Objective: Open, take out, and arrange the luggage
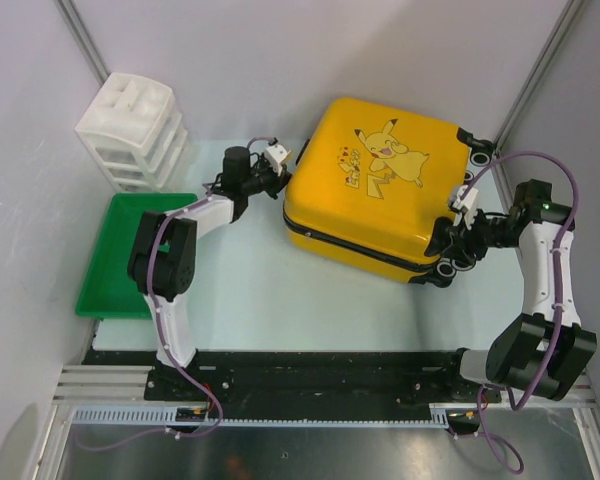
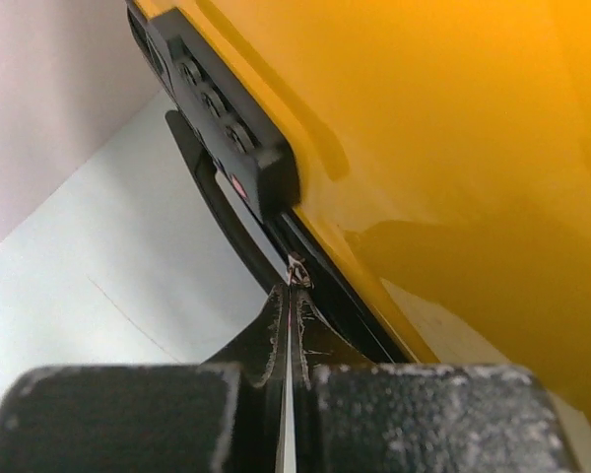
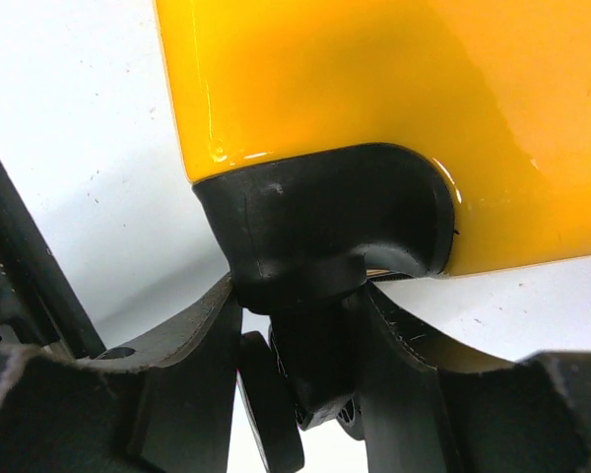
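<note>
The yellow Pikachu luggage (image 1: 380, 180) lies flat and closed on the table, right of centre. My left gripper (image 1: 278, 182) is at its left edge. In the left wrist view, that gripper (image 2: 294, 291) is shut, its tips pinching a small zipper pull (image 2: 298, 270) on the black zipper trim, just below the black lock block (image 2: 227, 123) on the yellow shell (image 2: 453, 148). My right gripper (image 1: 450, 243) is at the near right corner. In the right wrist view, that gripper (image 3: 310, 325) is closed around the black wheel caster (image 3: 320, 365) under the wheel housing (image 3: 315, 217) of the yellow shell (image 3: 374, 79).
A white plastic drawer unit (image 1: 132, 130) stands at the back left. A green tray (image 1: 125, 255) lies in front of it, beside the left arm. Walls close in on both sides. Bare table (image 1: 250, 290) shows in front of the suitcase.
</note>
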You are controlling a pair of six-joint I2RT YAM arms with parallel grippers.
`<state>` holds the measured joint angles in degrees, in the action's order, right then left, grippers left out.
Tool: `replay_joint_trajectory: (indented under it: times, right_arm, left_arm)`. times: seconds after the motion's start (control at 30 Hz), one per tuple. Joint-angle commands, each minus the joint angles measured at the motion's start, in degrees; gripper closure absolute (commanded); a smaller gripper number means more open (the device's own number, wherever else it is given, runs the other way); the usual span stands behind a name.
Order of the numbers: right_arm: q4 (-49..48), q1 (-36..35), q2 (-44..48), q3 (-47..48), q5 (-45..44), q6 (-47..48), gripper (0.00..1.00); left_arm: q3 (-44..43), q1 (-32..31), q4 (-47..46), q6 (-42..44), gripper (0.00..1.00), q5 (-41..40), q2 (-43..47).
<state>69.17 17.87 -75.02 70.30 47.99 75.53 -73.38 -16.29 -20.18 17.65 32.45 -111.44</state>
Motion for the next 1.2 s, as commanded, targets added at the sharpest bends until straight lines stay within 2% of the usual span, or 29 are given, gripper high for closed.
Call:
replay_joint_trajectory:
  times: [0.0, 0.13, 0.17, 0.2, 0.27, 0.3, 0.47, 0.57, 0.63, 0.67, 0.7, 0.77, 0.83, 0.9, 1.03, 1.07, 1.1, 1.17]
  right_arm:
    - [1.15, 3.49, -1.09, -0.69, -12.21, 7.7, 1.0]
    - [-2.8, 4.1, -0.74, -0.61, -13.53, 5.78, 0.98]
    - [-3.85, 4.1, -0.22, -0.08, -13.79, 4.21, 0.88]
    - [-3.86, 4.1, 0.75, 0.53, -13.71, 2.8, 0.55]
    - [-2.9, 4.1, 1.81, 1.85, -13.01, -1.84, 0.23]
    - [-2.64, 4.1, 3.2, 2.46, -12.31, -3.27, 0.01]
    - [0.96, 4.1, 7.52, 3.0, -8.71, -8.19, 0.0]
    - [4.57, 3.93, 9.98, 5.1, -3.09, -10.47, 0.0]
    - [2.92, 2.62, 10.86, 7.2, 1.39, -16.96, 0.0]
    - [0.64, 1.74, 11.3, 7.74, 2.45, -20.65, 0.0]
    - [-6.86, 0.77, 11.56, 8.01, 3.33, -30.6, 0.0]
    - [-15.86, -2.48, 11.22, 7.74, 3.52, -40.5, 0.0]
    - [-28.48, -7.29, 9.99, 7.74, -0.07, -53.91, 0.01]
    - [-37.91, -10.65, 7.62, 7.74, -6.11, -59.25, 0.03]
    - [-46.13, -17.24, 2.7, 9.49, -15.36, -64.27, 0.04]
    - [-46.4, -17.69, 1.82, 11.07, -18.95, -64.19, 0.03]
    - [-45.53, -17.69, 0.07, 12.04, -20.72, -64.36, 0.03]
    - [-43.34, -17.17, -0.91, 13.97, -24.58, -65.15, 0.03]
  left_arm:
    - [-9.75, -0.14, -11.11, 3.1, 1.0, 5.43, -1.5]
    - [-10.65, -1.72, -11.28, 1.77, 1.0, 8.85, -1.6]
    - [-9.94, -2.07, -11.28, 1.69, 1.0, 9.3, -0.89]
    - [-8.89, -2.86, -11.28, 1.77, 1.0, 10.08, -0.02]
    - [-5.03, -3.74, -11.28, 2.12, 1.0, 11.75, 2.62]
    - [-2.49, -4.53, -11.37, 2.47, 1.0, 12.02, 3.59]
    - [2.36, -6.12, -11.46, 2.13, 1.0, 11.41, 7.46]
    - [3.86, -6.82, -11.46, 2.04, 1.0, 11.06, 9.04]
    - [5.09, -7.96, -11.46, 2.21, 1.0, 11.5, 9.83]
    - [5.44, -9.01, -11.46, 2.21, 1.0, 11.59, 10.36]
    - [6.32, -9.54, -11.46, 2.13, 1.0, 11.76, 11.15]
    - [7.02, -11.47, -11.46, 1.95, 1.0, 11.85, 11.77]
    - [8.08, -12.79, -11.37, 0.9, 1.0, 12.11, 12.65]
    - [9.57, -14.9, -11.45, 0.02, 1.0, 12.38, 13.61]
    - [11.42, -17.45, -11.37, -2.17, 0.99, 12.03, 15.02]
    - [11.42, -17.37, -11.45, -4.62, 0.94, 10.98, 15.37]
    - [11.07, -17.02, -11.28, -6.21, 0.77, 9.41, 15.81]
    - [9.93, -14.05, -10.32, -12.51, 0.51, 7.55, 17.39]
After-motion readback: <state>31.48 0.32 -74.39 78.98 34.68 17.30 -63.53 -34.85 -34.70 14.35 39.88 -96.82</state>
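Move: The left gripper is shut at the zip on the luggage's left side; the luggage's middle is about 20 cm to its right and 5 cm back, roughly level. The carry handle on that side is some 8 cm ahead and 4 cm right. The right gripper holds the luggage's near wheel corner, the luggage's middle about 11 cm ahead and 16 cm left; from that gripper the far wheels lie some 22 cm ahead and 9 cm right. Nudge the shut left gripper a touch forward and right along the zip, then draw it back, lift it clear about 11 cm and sweep it back and right over the lid, opening part-way at the end. Meanwhile open the right gripper wide off the wheel corner, slip it right, then raise it some 12 cm and swing it forward and left over the Pikachu print. Turn both clockwise, roughly 25 degrees. ##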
